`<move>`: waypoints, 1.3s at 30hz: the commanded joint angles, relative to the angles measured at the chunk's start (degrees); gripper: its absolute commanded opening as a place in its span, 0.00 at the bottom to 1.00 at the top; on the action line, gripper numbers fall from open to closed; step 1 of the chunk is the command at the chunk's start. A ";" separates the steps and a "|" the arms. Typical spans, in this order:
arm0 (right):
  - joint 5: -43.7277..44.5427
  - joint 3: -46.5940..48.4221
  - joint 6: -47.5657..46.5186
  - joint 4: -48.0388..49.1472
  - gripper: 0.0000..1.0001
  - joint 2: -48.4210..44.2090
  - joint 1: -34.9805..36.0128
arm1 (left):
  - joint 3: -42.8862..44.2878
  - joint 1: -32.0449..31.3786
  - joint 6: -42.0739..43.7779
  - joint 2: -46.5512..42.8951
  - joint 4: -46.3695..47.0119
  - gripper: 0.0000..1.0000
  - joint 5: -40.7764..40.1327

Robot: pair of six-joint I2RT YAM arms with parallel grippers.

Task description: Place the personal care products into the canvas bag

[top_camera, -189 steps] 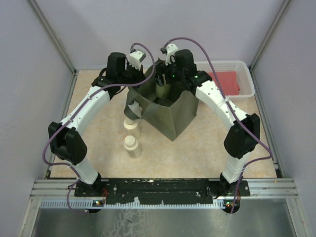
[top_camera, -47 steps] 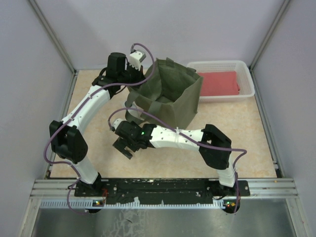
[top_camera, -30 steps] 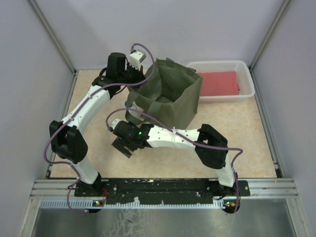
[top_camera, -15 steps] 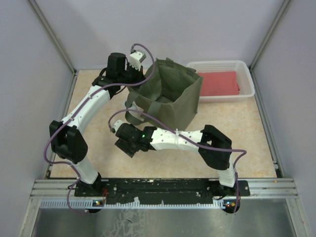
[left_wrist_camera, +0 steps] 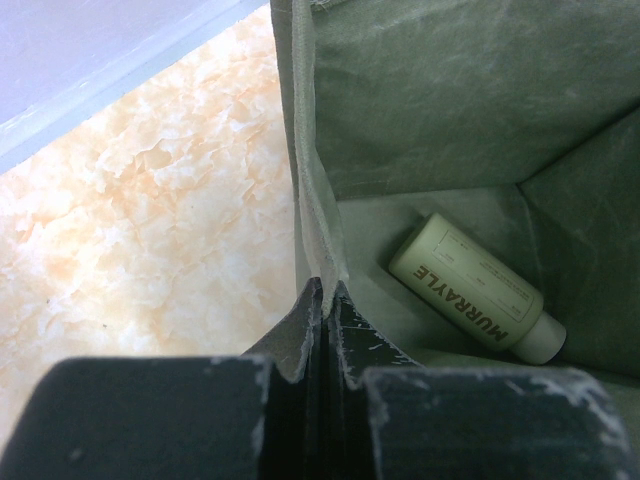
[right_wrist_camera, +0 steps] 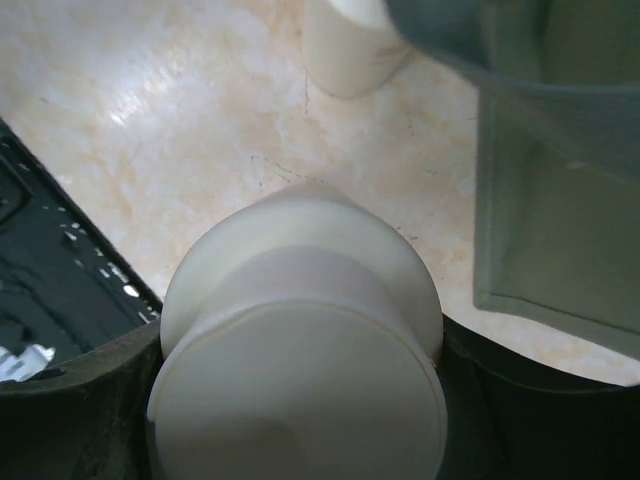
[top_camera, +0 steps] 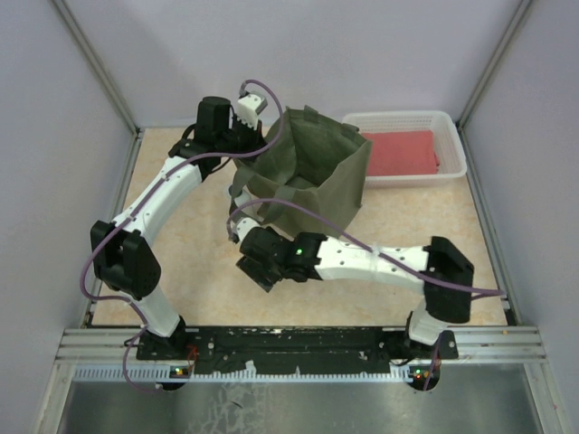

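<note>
The olive-green canvas bag stands at the table's middle back. My left gripper is shut on the bag's left rim and holds it up. Inside the bag, in the left wrist view, lies a pale yellowish cylinder bottle on its side. My right gripper is low in front of the bag's left corner, shut on a cream bottle with a wide cream cap. A second cream bottle stands on the table just beyond it, beside the bag's wall. The white bottle with the grey cap shows partly behind the bag's strap.
A white mesh basket with a red folded cloth stands at the back right, next to the bag. The black base rail lies close in front of my right gripper. Metal frame posts edge the table on both sides.
My right gripper has moved right along the table's front with the cream-capped bottle in it, and its elbow has swung out to the right. The left arm and the bag have not moved.
</note>
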 commanded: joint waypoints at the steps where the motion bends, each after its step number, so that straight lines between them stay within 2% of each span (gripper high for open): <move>1: 6.03 3.39 1.26 0.69 0.30 -14.01 0.44 | -0.93 0.18 0.80 -1.81 -3.01 0.00 -0.16; 5: 11.81 6.26 1.69 -4.58 0.30 -22.54 0.44 | -0.89 0.16 0.89 -1.91 -3.00 0.00 -0.02; 9: 14.95 10.45 -1.13 -5.91 0.30 -27.61 -0.11 | -0.99 0.17 0.56 -1.86 -2.68 0.00 0.32; 12: 16.39 14.69 -5.19 -4.40 0.30 -28.77 -1.29 | -1.09 0.21 -0.07 -1.84 -2.29 0.00 -0.16; 16: 17.82 22.20 -13.67 -2.17 0.30 -25.88 -4.02 | -1.14 0.16 -0.61 -2.10 -1.58 0.00 0.22; 22: 2.08 37.33 -16.34 -3.74 0.30 -14.94 -21.06 | 0.30 0.16 -1.05 -1.73 -2.26 0.00 1.18; 27: -7.19 38.42 -15.48 -3.13 0.30 -8.01 -29.61 | 1.88 0.17 -1.19 -1.65 -3.63 0.00 2.63; 33: -12.98 30.71 -14.09 2.74 0.30 -3.25 -33.66 | 2.34 0.15 -0.84 -1.79 -4.48 0.00 2.98; 39: -13.55 29.26 -13.44 4.06 0.29 0.93 -33.93 | 2.45 0.08 -0.90 -2.12 -4.64 0.00 3.89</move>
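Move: The canvas bag's open mouth, where the held cream bottle is headed, lies about 20 cm ahead of the right hand, 11 cm to its right and some 9 cm above it. The other cream bottle stands 11 cm ahead, 9 cm left and 11 cm below; the white spray bottle is a further 10 cm beyond that one. From the left hand, pinching the rim, the mouth's middle is about 10 cm right and 1 cm back, roughly level. The cream bottle, already off the table in the right fingers, goes steeply up about 30 cm while drifting right, then forward some 20 cm over the bag's near side, and finally sinks about 15 cm into the open mouth. The wrist tips the fingers up on the climb and partly back down on the descent; the grip holds. The left hand keeps pinching the rim. ##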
